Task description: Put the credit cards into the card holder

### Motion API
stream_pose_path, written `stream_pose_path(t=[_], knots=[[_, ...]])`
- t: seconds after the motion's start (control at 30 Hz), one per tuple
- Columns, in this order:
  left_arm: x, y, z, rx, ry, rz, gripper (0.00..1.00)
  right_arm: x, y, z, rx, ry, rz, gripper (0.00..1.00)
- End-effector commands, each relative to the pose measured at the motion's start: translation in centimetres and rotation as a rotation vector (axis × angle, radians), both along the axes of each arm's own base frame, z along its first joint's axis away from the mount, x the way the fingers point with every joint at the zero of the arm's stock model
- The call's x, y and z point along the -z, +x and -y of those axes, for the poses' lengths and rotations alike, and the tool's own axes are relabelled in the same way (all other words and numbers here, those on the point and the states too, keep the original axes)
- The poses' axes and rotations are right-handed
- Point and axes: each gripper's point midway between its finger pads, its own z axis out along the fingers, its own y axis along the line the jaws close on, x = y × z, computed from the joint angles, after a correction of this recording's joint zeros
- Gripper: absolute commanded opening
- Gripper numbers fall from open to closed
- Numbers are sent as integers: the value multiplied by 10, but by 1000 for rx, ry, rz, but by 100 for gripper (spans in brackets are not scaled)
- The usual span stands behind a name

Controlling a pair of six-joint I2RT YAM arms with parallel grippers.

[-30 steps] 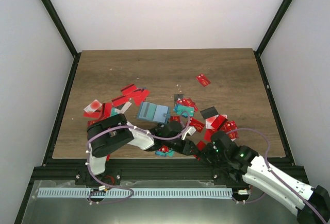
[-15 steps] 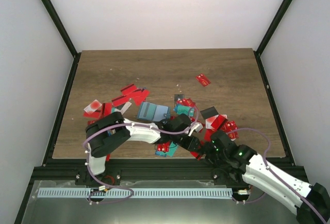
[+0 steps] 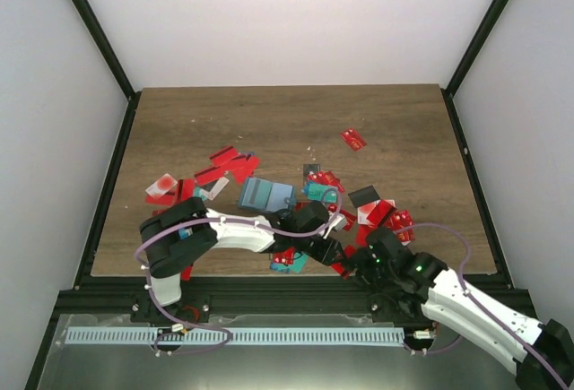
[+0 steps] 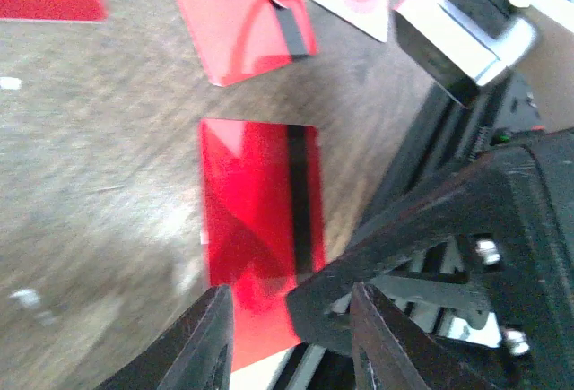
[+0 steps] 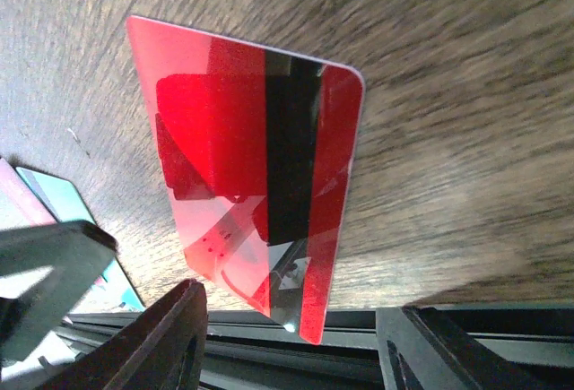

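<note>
The teal-blue card holder (image 3: 266,195) lies flat mid-table. Red, teal and dark credit cards (image 3: 231,165) are scattered around it. One red card with a black stripe (image 4: 256,220) lies at the table's near edge. My left gripper (image 4: 291,345) hovers over its near end, jaws apart and gripping nothing. The same red card (image 5: 260,175) pokes over the edge in the right wrist view. There my right gripper (image 5: 296,345) is open on either side of its overhanging corner. From above, the left gripper (image 3: 327,248) and right gripper (image 3: 352,269) nearly touch.
A lone red card (image 3: 353,139) lies toward the back, a little right of centre. More cards (image 3: 381,212) are piled right of the holder, others (image 3: 169,191) at the left. Teal and red cards (image 3: 287,261) sit by the black front rail (image 3: 269,284). The right arm's black body (image 4: 502,229) crowds the left gripper.
My left arm has shifted a little, its gripper staying close beside the right gripper. The right arm has barely shifted.
</note>
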Motion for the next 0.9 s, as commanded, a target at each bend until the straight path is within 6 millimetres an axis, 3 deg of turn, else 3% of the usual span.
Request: stream_pose_path(t=[0.0, 0.13, 0.33, 0.57, 0.87], knots=[[-5, 25, -19, -103, 73, 134, 38, 27, -14, 8, -23, -17, -35, 53], [-6, 32, -18, -118, 72, 153, 37, 28, -14, 8, -19, -16, -40, 53], [15, 33, -9, -90, 108, 138, 30, 29, -15, 8, -17, -16, -45, 53], [33, 16, -7, -48, 123, 64, 9, 27, -16, 8, -23, -11, -44, 53], [43, -20, -6, 26, 126, -33, 5, 28, -15, 8, -25, -12, -43, 53]])
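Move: The red card with the black stripe lies about 4 cm to the left hand's right, 1 cm back and 3 cm below; from the right hand it is some 4 cm left and 1 cm ahead, level in height. Counted from the left hand, another red card lies roughly 8 cm ahead and 6 cm right, a teal card about 12 cm left and level with it, and the card holder some 18 cm ahead and 18 cm left. The striped red card's forward edge is what the left fingers take: the left hand first swings about 3 cm forward and slightly left, then sinks some 3 cm while its fingers shut to pinch that edge, and finally draws back about 2 cm towards the base, fingers closed. The right hand holds still, half open around the card's near corner. ##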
